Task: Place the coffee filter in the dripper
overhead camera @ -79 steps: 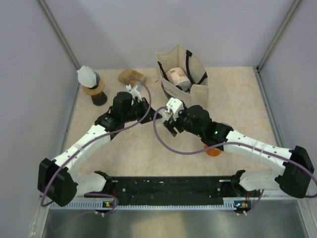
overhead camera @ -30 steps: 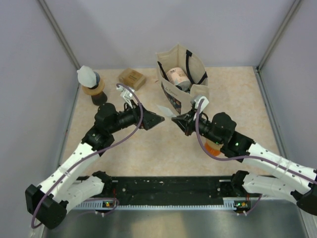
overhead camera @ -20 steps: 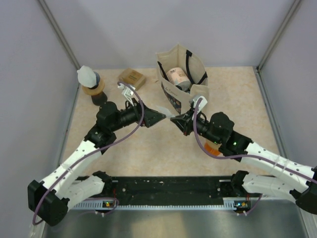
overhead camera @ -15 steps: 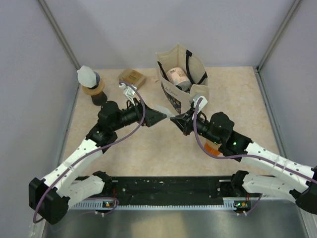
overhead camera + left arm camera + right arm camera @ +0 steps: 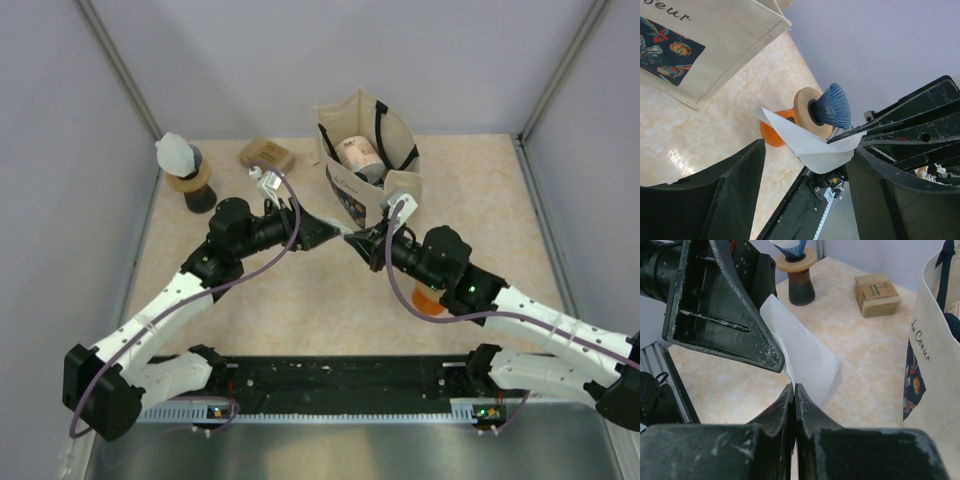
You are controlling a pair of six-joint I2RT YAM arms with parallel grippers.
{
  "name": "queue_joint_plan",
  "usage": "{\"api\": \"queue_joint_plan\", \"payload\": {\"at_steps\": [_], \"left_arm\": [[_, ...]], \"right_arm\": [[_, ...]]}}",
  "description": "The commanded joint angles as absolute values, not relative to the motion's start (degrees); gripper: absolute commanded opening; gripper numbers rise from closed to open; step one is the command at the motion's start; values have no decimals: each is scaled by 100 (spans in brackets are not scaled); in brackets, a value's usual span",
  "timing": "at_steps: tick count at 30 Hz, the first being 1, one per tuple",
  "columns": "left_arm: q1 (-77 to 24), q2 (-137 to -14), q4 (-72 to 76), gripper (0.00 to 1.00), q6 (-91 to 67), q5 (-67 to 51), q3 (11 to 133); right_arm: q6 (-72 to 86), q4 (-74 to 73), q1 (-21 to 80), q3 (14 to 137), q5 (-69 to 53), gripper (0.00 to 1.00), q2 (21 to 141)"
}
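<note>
My right gripper (image 5: 793,386) is shut on the corner of a white paper coffee filter (image 5: 805,357), held in the air over mid-table. The left gripper (image 5: 809,150) is open, and the filter's free end (image 5: 812,145) lies between its wide-set fingers (image 5: 725,315). From above, the two grippers meet tip to tip (image 5: 340,233). A blue ribbed dripper (image 5: 832,105) with a wooden collar stands on an orange cup (image 5: 771,136) under the right arm. A second dripper (image 5: 182,160) at the back left sits on a dark carafe with a white filter in it.
A cream tote bag (image 5: 370,160) with a printed panel stands at the back centre, close behind both grippers, with a round tin (image 5: 357,155) inside. A small brown box (image 5: 266,154) lies to its left. Grey walls close off three sides.
The left arm has reached to the right until its fingers straddle the filter, and its jaws have opened. The right gripper has kept the filter almost still.
</note>
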State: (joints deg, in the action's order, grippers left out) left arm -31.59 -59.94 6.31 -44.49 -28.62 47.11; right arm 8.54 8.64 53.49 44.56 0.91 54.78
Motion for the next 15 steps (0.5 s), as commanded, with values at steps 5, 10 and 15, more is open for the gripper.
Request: {"api": "queue_joint_plan", "payload": {"at_steps": [5, 10, 15], "left_arm": [[-3190, -6170, 913, 66, -4904, -2917, 4948], [-3182, -6407, 1388, 45, -5018, -3401, 4948], [-3190, -6513, 1600, 34, -5107, -3621, 4939]], "right_arm": [[352, 1327, 5370, 4386, 115, 0, 5651], [343, 1459, 5370, 4324, 71, 0, 5608], [352, 1415, 5370, 4316, 149, 0, 5599]]}}
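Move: The coffee filter, held by the right fingers, has its middle about 2 cm ahead of and 2 cm to the right of the left hand, level with it. From that hand the tote bag is roughly 11 cm ahead, 10 cm right and 12 cm lower; the dripper on the orange carafe is about 7 cm back, 19 cm right and 17 cm below. From the right hand, the filter's middle lies some 2 cm ahead and 3 cm left, about level. Left hand edges right 1.5 cm, half-closing around the filter, while the right keeps its pinch and sinks 1.5 cm. ##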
